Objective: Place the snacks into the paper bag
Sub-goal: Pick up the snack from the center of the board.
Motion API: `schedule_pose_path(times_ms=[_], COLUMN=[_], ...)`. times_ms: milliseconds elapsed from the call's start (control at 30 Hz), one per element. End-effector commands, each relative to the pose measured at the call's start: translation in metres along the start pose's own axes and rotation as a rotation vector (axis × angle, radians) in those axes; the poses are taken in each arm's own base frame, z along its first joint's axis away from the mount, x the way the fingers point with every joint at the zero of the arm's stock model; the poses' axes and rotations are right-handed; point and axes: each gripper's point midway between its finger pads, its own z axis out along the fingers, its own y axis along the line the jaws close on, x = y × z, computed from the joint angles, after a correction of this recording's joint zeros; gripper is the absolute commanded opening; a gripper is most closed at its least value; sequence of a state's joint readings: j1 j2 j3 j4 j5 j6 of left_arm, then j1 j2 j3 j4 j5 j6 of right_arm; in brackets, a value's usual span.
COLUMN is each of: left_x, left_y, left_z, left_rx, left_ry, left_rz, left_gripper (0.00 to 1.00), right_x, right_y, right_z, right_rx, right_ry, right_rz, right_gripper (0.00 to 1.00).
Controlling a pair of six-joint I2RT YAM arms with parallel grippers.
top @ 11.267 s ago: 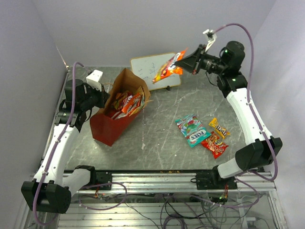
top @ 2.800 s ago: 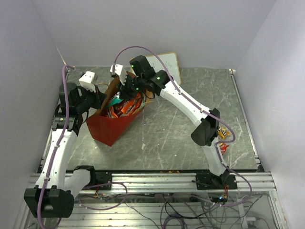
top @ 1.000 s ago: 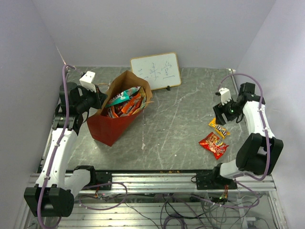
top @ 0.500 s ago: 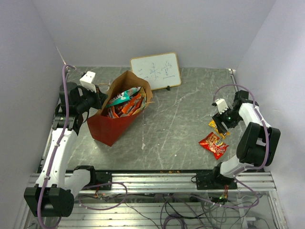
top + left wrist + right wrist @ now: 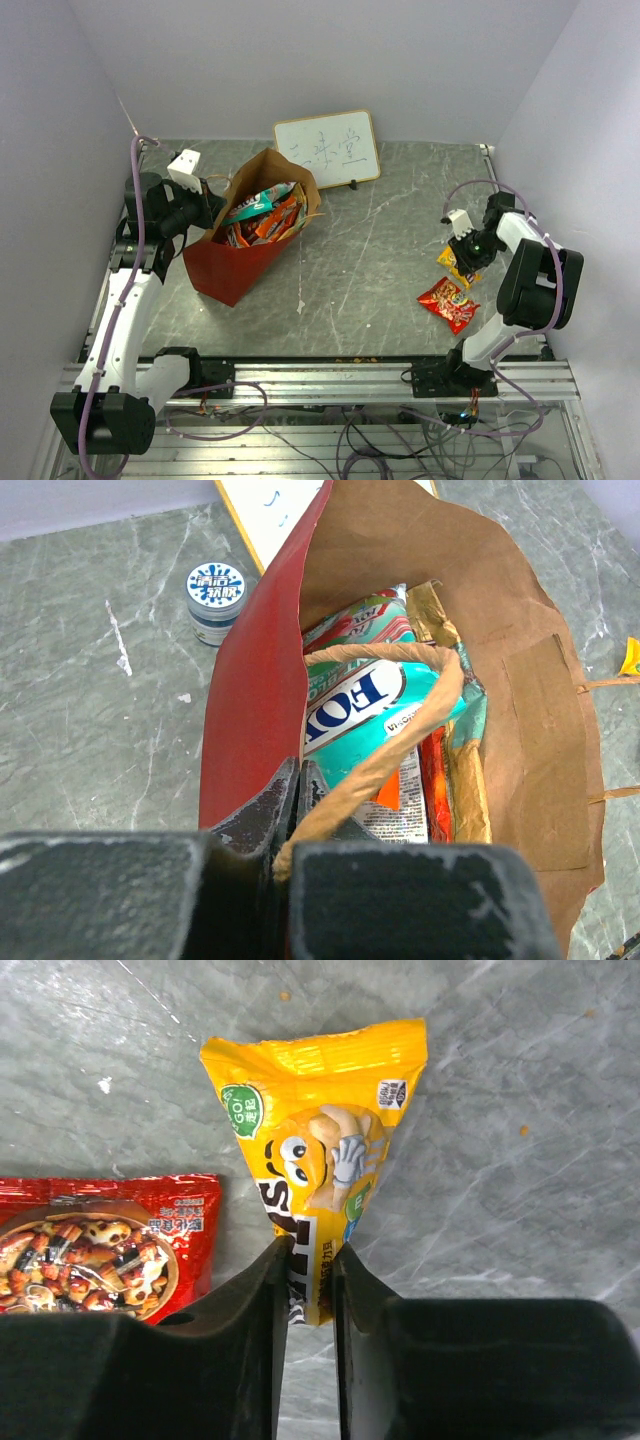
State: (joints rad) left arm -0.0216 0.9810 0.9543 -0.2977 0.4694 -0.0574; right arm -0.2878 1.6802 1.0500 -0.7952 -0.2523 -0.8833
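Observation:
The red paper bag (image 5: 235, 265) stands open at the left, brown inside (image 5: 520, 680). Several snacks (image 5: 262, 215) lie in it, a teal packet (image 5: 370, 705) on top. My left gripper (image 5: 205, 208) is shut on the bag's near rim (image 5: 298, 780), with the twisted handle (image 5: 400, 745) looping beside the fingers. At the right, a yellow packet (image 5: 447, 262) and a red packet (image 5: 448, 304) lie on the table. My right gripper (image 5: 462, 258) is down on the yellow packet (image 5: 320, 1140), jaws pinching its near end (image 5: 310, 1260). The red packet (image 5: 100, 1245) lies just in front of them.
A small whiteboard (image 5: 327, 148) leans at the back, behind the bag. A little round tin (image 5: 215, 600) sits on the table beside the bag's far corner. Purple walls close in the left, back and right sides.
My right gripper has moved in over the yellow packet, come down, and its jaws have closed onto the packet's end. The left arm and the bag have not moved.

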Motion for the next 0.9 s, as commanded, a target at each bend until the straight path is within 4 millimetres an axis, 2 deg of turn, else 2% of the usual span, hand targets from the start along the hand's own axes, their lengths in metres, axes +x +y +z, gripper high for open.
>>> schedule_pose_path(times_ms=[0,133,267,433,533,633,867], left_x=[-0.012,-0.011,-0.012,-0.011,-0.012,-0.01,-0.008], left_y=[-0.005,-0.005,-0.005,-0.005,-0.005,-0.004,-0.004], left_z=[-0.001,0.0,0.0,0.0,0.0,0.0,0.0], left_rx=[0.033,0.035,0.035,0.036,0.036,0.034,0.029], left_ry=[-0.036,-0.036,-0.036,-0.035,-0.037,-0.034,-0.039], left_rz=[0.023,0.023,0.021,0.019,0.02,0.019,0.015], left_gripper=[0.07,0.07,0.07,0.07,0.07,0.07,0.07], right_x=[-0.013,-0.023,-0.041,-0.078,-0.109,-0.148,-0.247], right_y=[0.002,0.006,0.01,0.025,0.04,0.06,0.131], right_z=[-0.01,-0.023,-0.042,-0.071,-0.094,-0.123,-0.191], right_rx=[-0.033,-0.045,-0.071,-0.128,-0.172,-0.2,-0.174], right_ry=[-0.05,-0.087,-0.15,-0.272,-0.359,-0.455,-0.698], right_rz=[-0.007,-0.009,-0.011,-0.024,-0.056,-0.107,-0.338], right_gripper=[0.17,0.07,0.02,0.02,0.02,0.02,0.02])
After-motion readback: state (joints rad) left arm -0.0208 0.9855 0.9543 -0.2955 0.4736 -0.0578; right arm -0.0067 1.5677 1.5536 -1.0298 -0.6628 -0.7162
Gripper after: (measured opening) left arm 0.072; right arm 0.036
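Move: The yellow snack lies right at my right hand: its narrow end is between my fingertips, and its middle is about 2 cm ahead and 3 cm to the left, 1 cm below. The red snack is some 8 cm back and 6 cm to the left. The paper bag stands far off, roughly 55 cm left and 11 cm ahead. From my left hand the yellow snack is about 58 cm right, 2 cm back and 26 cm down. I shut my right fingers on the yellow snack's narrow end as I begin to rise, slowly at first. Gripping it, I speed up, climbing about 19 cm and sweeping some 15 cm left, with a lesser reach forward, away from the red snack and towards the paper bag. My wrist tilts roughly 30 degrees, swinging the fingertips left and forward and turning a little counter-clockwise. ##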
